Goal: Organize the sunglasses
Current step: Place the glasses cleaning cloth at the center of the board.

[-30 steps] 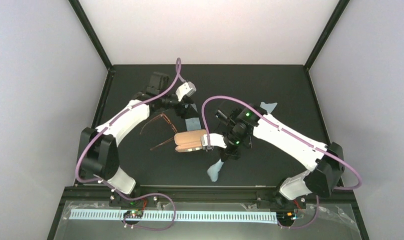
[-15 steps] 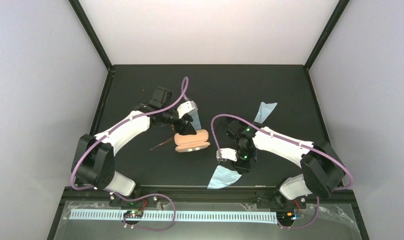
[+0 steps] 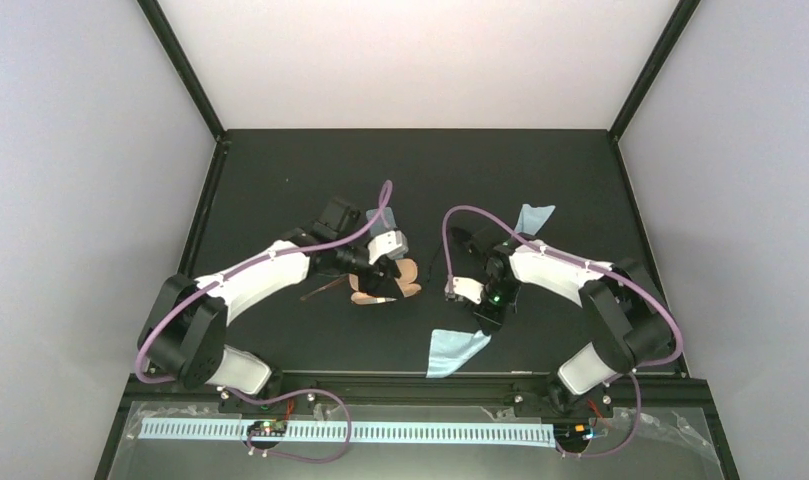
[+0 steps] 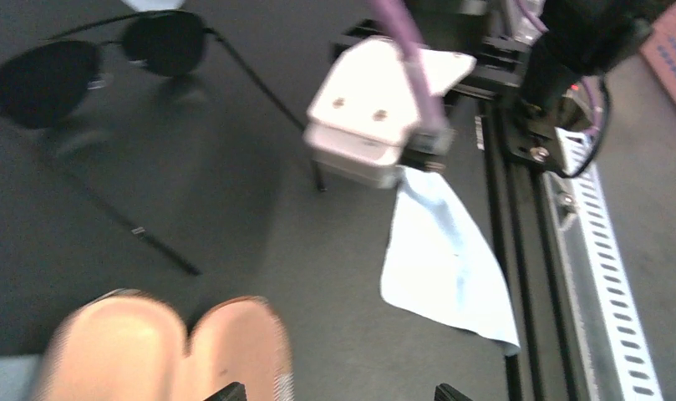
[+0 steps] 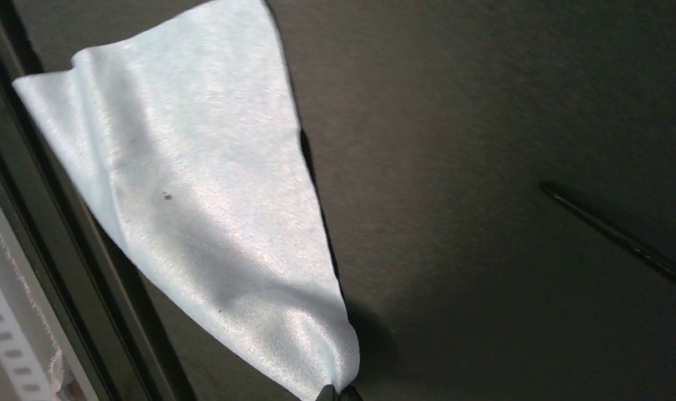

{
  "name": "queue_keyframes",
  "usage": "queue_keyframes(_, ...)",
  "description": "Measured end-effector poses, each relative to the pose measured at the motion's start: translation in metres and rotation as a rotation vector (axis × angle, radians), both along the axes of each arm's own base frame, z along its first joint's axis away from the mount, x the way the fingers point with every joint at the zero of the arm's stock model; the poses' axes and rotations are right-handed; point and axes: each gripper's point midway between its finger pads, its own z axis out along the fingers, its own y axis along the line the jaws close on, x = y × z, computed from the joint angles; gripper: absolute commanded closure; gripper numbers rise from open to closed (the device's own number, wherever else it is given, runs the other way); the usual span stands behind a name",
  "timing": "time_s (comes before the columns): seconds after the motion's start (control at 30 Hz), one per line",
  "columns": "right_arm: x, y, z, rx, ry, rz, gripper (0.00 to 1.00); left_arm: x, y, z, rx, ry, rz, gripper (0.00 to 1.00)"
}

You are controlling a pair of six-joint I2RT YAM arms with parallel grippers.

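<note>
Black sunglasses [image 4: 42, 79] lie unfolded on the dark table at the upper left of the left wrist view. Of the reddish-brown sunglasses only one arm [image 3: 322, 290] shows beside my left arm; the rest is hidden. My left gripper [image 3: 387, 268] [image 4: 341, 393] hovers over the tan case [image 3: 385, 285] [image 4: 150, 342], open, the case's right half by its left fingertip [image 4: 230, 389]. My right gripper [image 3: 488, 322] [image 5: 338, 393] is shut on a corner of a light blue cloth [image 3: 455, 350] [image 5: 200, 192] that trails toward the front edge. A thin black sunglasses arm [image 5: 618, 238] lies near it.
A second light blue cloth [image 3: 532, 216] lies at the back right. The black front rail [image 3: 400, 380] [image 4: 501, 251] runs just beyond the held cloth. The right arm's white wrist block [image 4: 376, 109] stands between the black sunglasses and the cloth.
My left gripper has swung right and nearer onto the tan case, its jaws narrowing. My right gripper has drawn away from the case to the right, dragging the cloth, which now lies spread by the front rail.
</note>
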Motion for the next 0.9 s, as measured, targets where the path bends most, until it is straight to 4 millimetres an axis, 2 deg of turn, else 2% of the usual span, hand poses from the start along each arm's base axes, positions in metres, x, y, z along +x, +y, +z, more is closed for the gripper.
queue_keyframes(0.23,0.015,-0.011,-0.007,0.008,0.066,-0.107,0.99,-0.042,-0.033,-0.011,-0.006,0.020,-0.139,0.46)
queue_keyframes(0.43,0.016,-0.012,-0.007,0.020,0.083,-0.127,0.99,-0.072,-0.056,-0.038,0.066,0.032,-0.233,0.47)
queue_keyframes(0.73,0.014,-0.010,-0.005,0.038,0.097,-0.128,0.99,-0.088,-0.080,-0.067,0.173,-0.050,-0.312,0.45)
queue_keyframes(0.9,0.013,-0.010,-0.005,0.037,0.101,-0.127,0.99,-0.093,-0.086,-0.081,0.233,-0.111,-0.326,0.45)
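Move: Below and to the right of the left hand lies the glasses cleaning cloth, its middle about 12 cm back, 10 cm right and 13 cm down. The open glasses case is almost under that hand, 1 cm ahead, 3 cm left and 12 cm down; the sunglasses lie 5 cm ahead and 12 cm right, about 13 cm down. From the right hand, already pinching one corner, the cloth's middle is 4 cm back, 6 cm left and 2 cm down. Swinging back and right from above the open case and sinking about 8 cm, the left hand heads for the cloth's loose left end, fingers still half open, turning some 20 degrees clockwise and tipping further down. The right hand keeps its pinch on the opposite corner, eases 1–2 cm forward and right early on, then all but holds still. ##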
